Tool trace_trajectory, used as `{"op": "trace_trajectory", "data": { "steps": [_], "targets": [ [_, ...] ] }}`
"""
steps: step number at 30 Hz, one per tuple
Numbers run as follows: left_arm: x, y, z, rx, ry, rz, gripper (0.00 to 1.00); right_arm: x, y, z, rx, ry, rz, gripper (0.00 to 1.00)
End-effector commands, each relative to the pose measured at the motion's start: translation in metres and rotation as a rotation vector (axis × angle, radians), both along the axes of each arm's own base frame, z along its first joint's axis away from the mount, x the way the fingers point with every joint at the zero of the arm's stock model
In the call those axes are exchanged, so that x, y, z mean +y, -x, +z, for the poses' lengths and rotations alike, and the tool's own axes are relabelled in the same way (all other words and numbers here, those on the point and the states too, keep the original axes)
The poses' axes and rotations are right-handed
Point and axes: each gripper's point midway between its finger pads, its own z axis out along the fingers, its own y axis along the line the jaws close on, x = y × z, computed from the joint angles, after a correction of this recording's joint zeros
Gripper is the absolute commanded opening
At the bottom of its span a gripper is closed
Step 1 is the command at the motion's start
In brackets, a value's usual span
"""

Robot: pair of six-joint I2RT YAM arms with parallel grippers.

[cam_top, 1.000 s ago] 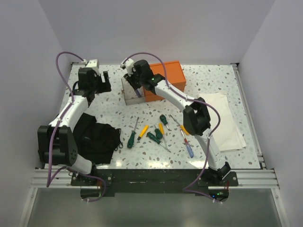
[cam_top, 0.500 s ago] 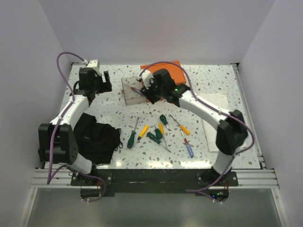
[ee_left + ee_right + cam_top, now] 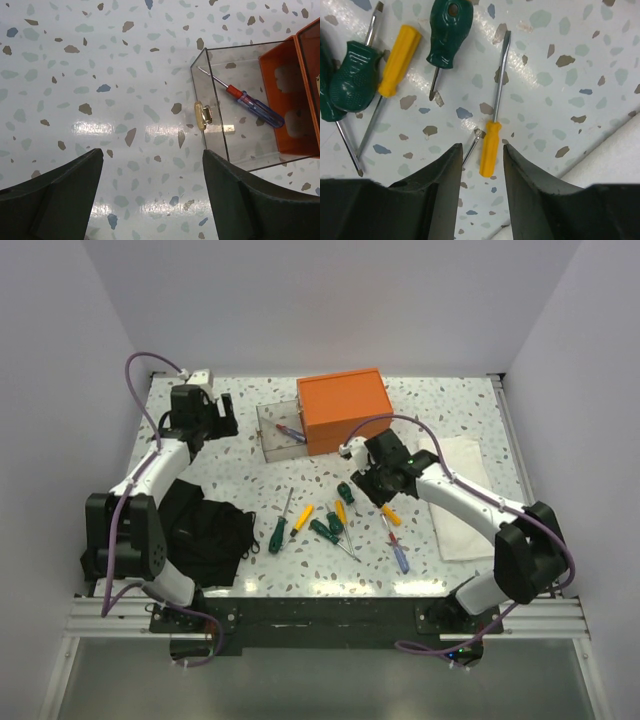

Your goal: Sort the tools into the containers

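Note:
A red-and-blue screwdriver (image 3: 290, 431) (image 3: 252, 102) lies inside the clear bin (image 3: 266, 430) (image 3: 210, 90), which stands against the orange box (image 3: 343, 410) (image 3: 305, 90). Several green, yellow and red-and-blue screwdrivers lie loose on the table, from a green one (image 3: 277, 534) to a blue one (image 3: 399, 558). My right gripper (image 3: 372, 483) (image 3: 481, 150) hovers open and holds nothing. Below its jaws lies a yellow-handled screwdriver (image 3: 489, 150) (image 3: 390, 515). A stubby green one (image 3: 445, 35) lies to its left. My left gripper (image 3: 226, 418) (image 3: 152, 155) stands wide open over bare table, left of the bin.
A black cloth (image 3: 205, 530) lies bunched at the near left by the left arm. A white folded towel (image 3: 470, 495) (image 3: 620, 165) lies right of the right gripper. White walls close in the table on three sides.
The right arm has drawn back from the clear bin to the loose screwdrivers at the near right, and the red-and-blue screwdriver stays in the bin. The left arm has not moved.

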Motion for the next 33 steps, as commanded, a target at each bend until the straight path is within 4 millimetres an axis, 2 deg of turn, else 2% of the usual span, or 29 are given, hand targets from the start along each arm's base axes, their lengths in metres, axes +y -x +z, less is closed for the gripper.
{"op": "trace_trajectory", "data": {
  "steps": [1, 6, 16, 25, 28, 31, 33],
  "targets": [
    [0.0, -0.014, 0.022, -0.065, 0.02, 0.005, 0.85, -0.015, -0.005, -0.016, 0.023, 0.026, -0.079, 0.39],
    [0.001, -0.011, 0.025, -0.073, 0.019, 0.01, 0.85, -0.029, -0.002, -0.039, 0.081, 0.077, -0.081, 0.36],
    [0.003, -0.003, 0.02, -0.071, 0.009, 0.012, 0.85, -0.028, 0.002, -0.06, 0.132, 0.086, -0.077, 0.4],
    [0.001, -0.007, 0.02, -0.07, 0.021, 0.007, 0.85, -0.032, 0.013, -0.077, 0.171, 0.099, -0.078, 0.36],
    [0.0, -0.008, 0.019, -0.07, 0.025, 0.006, 0.85, -0.031, 0.015, -0.079, 0.181, 0.093, -0.067, 0.31],
    [-0.001, -0.009, 0.018, -0.066, 0.029, 0.005, 0.85, -0.029, 0.012, -0.068, 0.162, 0.083, -0.049, 0.04],
    [-0.001, -0.011, 0.02, -0.066, 0.028, 0.004, 0.85, -0.03, 0.015, -0.048, 0.153, 0.081, -0.022, 0.0]
  ]
}}
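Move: The yellow screwdriver's handle lies about 8 cm below the right hand, 4 cm to its right and 2 cm back. At similar depth, the short green screwdriver is 3 cm ahead and 7 cm left; the blue-handled one is 8 cm back and 4 cm right. From the left hand, the yellow handle is roughly 20 cm back, 40 cm right and 14 cm down. The right hand sinks about 8 cm, edging roughly 4 cm right, and pinches the yellow screwdriver's handle. ##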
